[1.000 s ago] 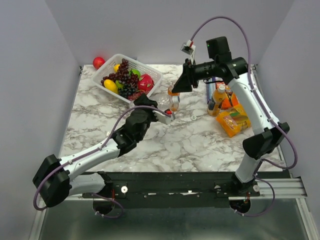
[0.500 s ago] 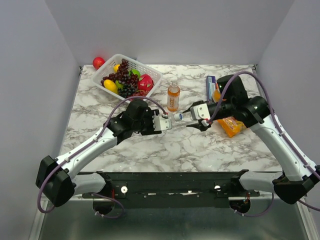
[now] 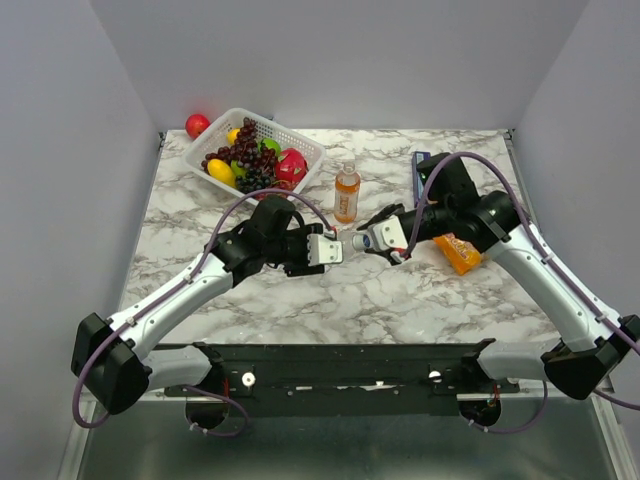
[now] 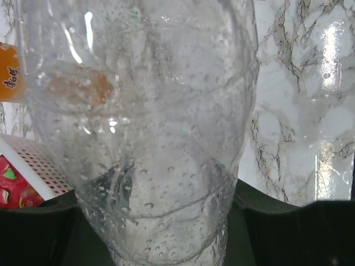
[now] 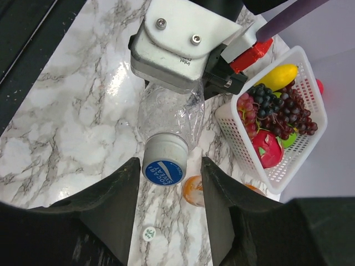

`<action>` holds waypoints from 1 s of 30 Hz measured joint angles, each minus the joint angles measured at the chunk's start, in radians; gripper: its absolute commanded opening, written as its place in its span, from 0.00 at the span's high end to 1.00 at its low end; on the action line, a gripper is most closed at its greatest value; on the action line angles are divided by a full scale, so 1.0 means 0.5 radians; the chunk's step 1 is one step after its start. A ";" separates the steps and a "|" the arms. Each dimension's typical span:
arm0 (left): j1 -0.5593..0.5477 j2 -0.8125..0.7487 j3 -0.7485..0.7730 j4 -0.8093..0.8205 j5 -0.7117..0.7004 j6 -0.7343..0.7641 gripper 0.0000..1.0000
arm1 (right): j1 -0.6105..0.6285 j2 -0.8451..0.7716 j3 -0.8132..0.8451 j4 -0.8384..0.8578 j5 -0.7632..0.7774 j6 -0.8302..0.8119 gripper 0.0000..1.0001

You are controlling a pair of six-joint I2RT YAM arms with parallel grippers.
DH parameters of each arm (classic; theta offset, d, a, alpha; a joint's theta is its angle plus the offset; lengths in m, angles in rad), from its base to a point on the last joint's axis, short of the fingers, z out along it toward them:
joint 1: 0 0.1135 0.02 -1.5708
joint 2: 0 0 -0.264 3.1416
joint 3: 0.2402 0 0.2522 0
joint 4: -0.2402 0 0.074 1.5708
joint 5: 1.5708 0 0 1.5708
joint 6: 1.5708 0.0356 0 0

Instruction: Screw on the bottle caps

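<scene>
A clear bottle (image 3: 343,242) lies level above the table with its mouth to the right, and my left gripper (image 3: 328,248) is shut on it. In the left wrist view its wet body (image 4: 144,138) fills the frame between the dark fingers. A white cap with a blue top (image 5: 164,166) sits on its neck. My right gripper (image 5: 170,164) is open around that cap, with a gap on the right side. One orange bottle (image 3: 347,193) stands upright just behind. A small white cap (image 5: 148,233) lies on the marble.
A white basket (image 3: 300,150) of fruit stands at the back left, with a red ball (image 3: 197,125) behind it. An orange snack packet (image 3: 460,252) and a blue box (image 3: 420,163) lie under and behind my right arm.
My right gripper has swung down from high at the back to the clear bottle's mouth, where its jaws flank the cap. The left arm has moved down and turned, still holding the bottle.
</scene>
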 measured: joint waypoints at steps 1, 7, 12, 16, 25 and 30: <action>0.000 -0.002 0.000 -0.003 0.006 -0.005 1.00 | 0.002 0.005 0.000 0.000 0.001 0.000 0.51; 0.008 -0.012 0.000 -0.008 0.030 -0.031 1.00 | 0.010 0.021 0.002 -0.001 0.002 0.028 0.75; 0.013 -0.018 -0.020 0.017 0.031 -0.117 1.00 | 0.010 0.082 0.071 -0.001 0.013 0.198 0.96; 0.008 -0.097 -0.207 0.332 -0.098 -0.397 1.00 | 0.006 0.314 0.372 -0.048 0.008 0.683 1.00; -0.356 -0.098 -0.504 1.053 -1.345 -0.757 1.00 | -0.182 0.807 0.854 -0.023 -0.188 2.335 1.00; -0.418 -0.050 -0.504 1.104 -1.659 -0.729 1.00 | -0.235 0.888 0.880 0.023 -0.150 2.803 0.83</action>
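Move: The bottle cap already sits on the mouth of the tipped clear bottle that the left hand holds; it lies between the right hand's open fingertips, within 1 cm to that hand's left, level with it. From the left hand the cap is about 9 cm right, 1 cm ahead and 8 cm up. Right-hand neighbours: the orange bottle, some 18 cm ahead, 4 left and 8 lower; a loose white cap, about 12 ahead, 5 right and 18 below. The right fingers first close onto the cap almost in place, then keep their pinch while the hand rolls some 80 degrees about its own pointing line, clockwise as seen from the cap's side, swinging about 7 cm forward, 4 cm left and slightly up. The left hand keeps its grip on the clear bottle, waits until the pinch is made, then goes about 5 cm forward and a little left, turning counter-clockwise so that it twists the bottle against the right hand's roll. ##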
